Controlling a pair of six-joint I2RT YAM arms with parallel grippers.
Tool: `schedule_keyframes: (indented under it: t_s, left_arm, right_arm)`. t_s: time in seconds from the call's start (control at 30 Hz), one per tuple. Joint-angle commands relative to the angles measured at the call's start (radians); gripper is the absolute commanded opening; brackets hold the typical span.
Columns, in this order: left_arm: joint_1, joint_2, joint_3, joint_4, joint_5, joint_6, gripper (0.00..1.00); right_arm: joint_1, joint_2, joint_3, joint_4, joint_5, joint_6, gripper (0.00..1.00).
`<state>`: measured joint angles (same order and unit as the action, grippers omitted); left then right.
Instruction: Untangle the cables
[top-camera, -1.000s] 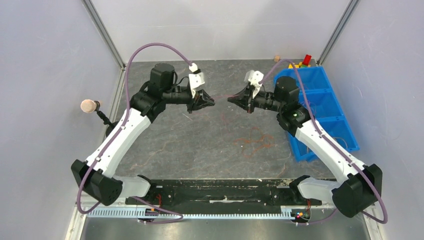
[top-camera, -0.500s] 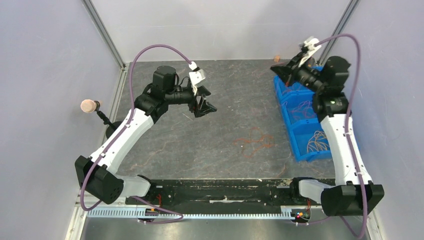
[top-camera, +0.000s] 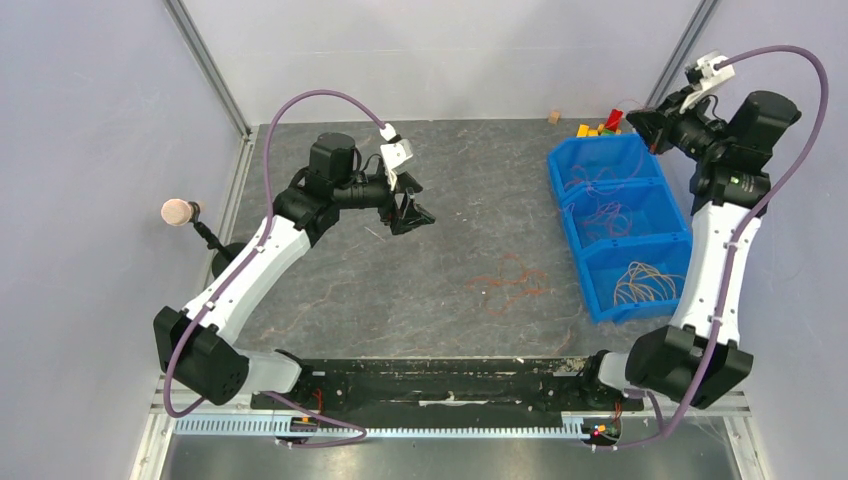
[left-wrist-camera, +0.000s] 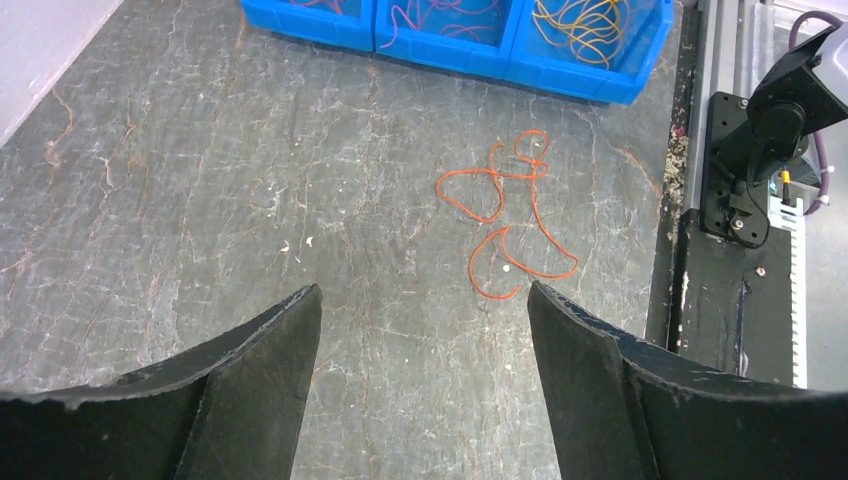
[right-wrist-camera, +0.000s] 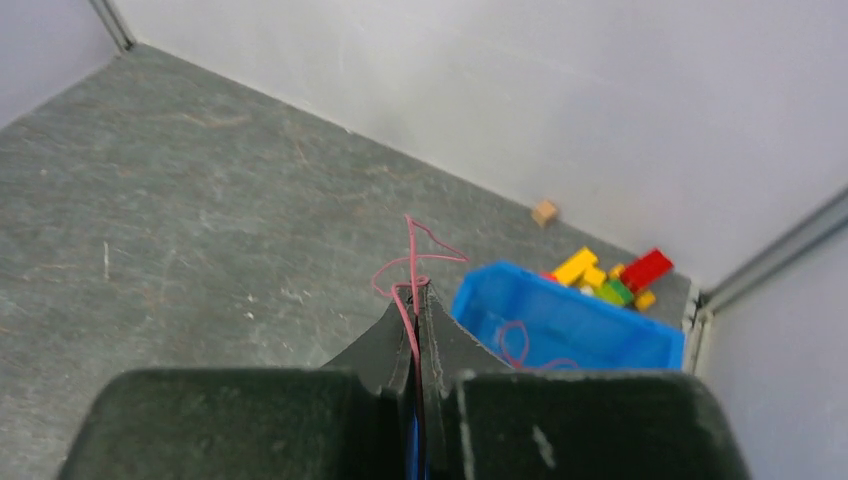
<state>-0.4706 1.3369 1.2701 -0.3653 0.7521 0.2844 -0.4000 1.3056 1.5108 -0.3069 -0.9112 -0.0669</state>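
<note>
An orange tangle of thin cables (top-camera: 508, 280) lies in loose loops on the grey table; it also shows in the left wrist view (left-wrist-camera: 515, 215). My left gripper (top-camera: 418, 213) is open and empty, well left of the tangle and above the table. My right gripper (top-camera: 640, 122) is high at the back right, over the far end of the blue bins. It is shut on a thin red cable (right-wrist-camera: 412, 270) whose loose curls stick out past the fingertips. Red cables (top-camera: 605, 212) and pale yellow cables (top-camera: 640, 282) lie in the bins.
A blue three-compartment bin (top-camera: 582, 256) stands at the right. Coloured toy bricks (top-camera: 600, 124) and a small wooden block (top-camera: 552, 117) lie at the back wall. A microphone on a stand (top-camera: 178, 212) is at the left. The black arm base rail (top-camera: 440, 375) runs along the near edge.
My right arm swung from the table's middle to the back right, rising over the bins with the red cable. My left gripper opened and stayed almost in place.
</note>
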Motion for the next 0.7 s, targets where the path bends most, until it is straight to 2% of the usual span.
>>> schedule_keyframes:
  t_s: [0.0,0.13,0.3,0.43,0.67]
  left_arm:
    - [0.003,-0.013,-0.015,0.012,-0.014,-0.007,0.82]
    - [0.003,-0.017,-0.025,-0.006,-0.025,0.004,0.82]
    - [0.003,-0.027,-0.037,-0.029,-0.053,0.025,0.82]
    - [0.003,-0.041,-0.048,-0.05,-0.068,0.034,0.82]
    - [0.003,-0.051,-0.071,-0.067,-0.095,0.056,0.82]
  right_arm:
    - [-0.062,0.034,0.037,-0.107,-0.06,-0.172,0.0]
    - [-0.066,0.069,-0.001,-0.265,-0.041,-0.462,0.0]
    - [-0.069,0.127,-0.041,-0.51,0.065,-0.865,0.0]
    - [-0.073,0.233,-0.033,-0.622,0.154,-1.021,0.0]
    - [0.009,0.41,-0.03,-0.606,0.323,-1.154,0.0]
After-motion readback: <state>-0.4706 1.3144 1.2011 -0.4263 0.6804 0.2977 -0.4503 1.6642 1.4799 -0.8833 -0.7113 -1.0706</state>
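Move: The right hand holds an end of the pink cable high above the bins. The middle blue compartment lies about 38 cm below it, some 6 cm ahead and 9 cm right. The far compartment is about 12 cm beyond that one, the near one about 14 cm closer in. The orange cable lies some 17 cm right of the empty left hand, 3 cm back and 28 cm below; the middle compartment is about 45 cm to its right and 15 cm ahead. Keeping its shut fingers pinched on the pink cable, the right hand drops fast towards the middle blue compartment, about 24 cm down and 8 cm to the right. Meanwhile its wrist rolls its left side down some 30 degrees and tips the fingers well downward. The left hand, still wide open, sinks about 3.5 cm and drifts slightly left. ##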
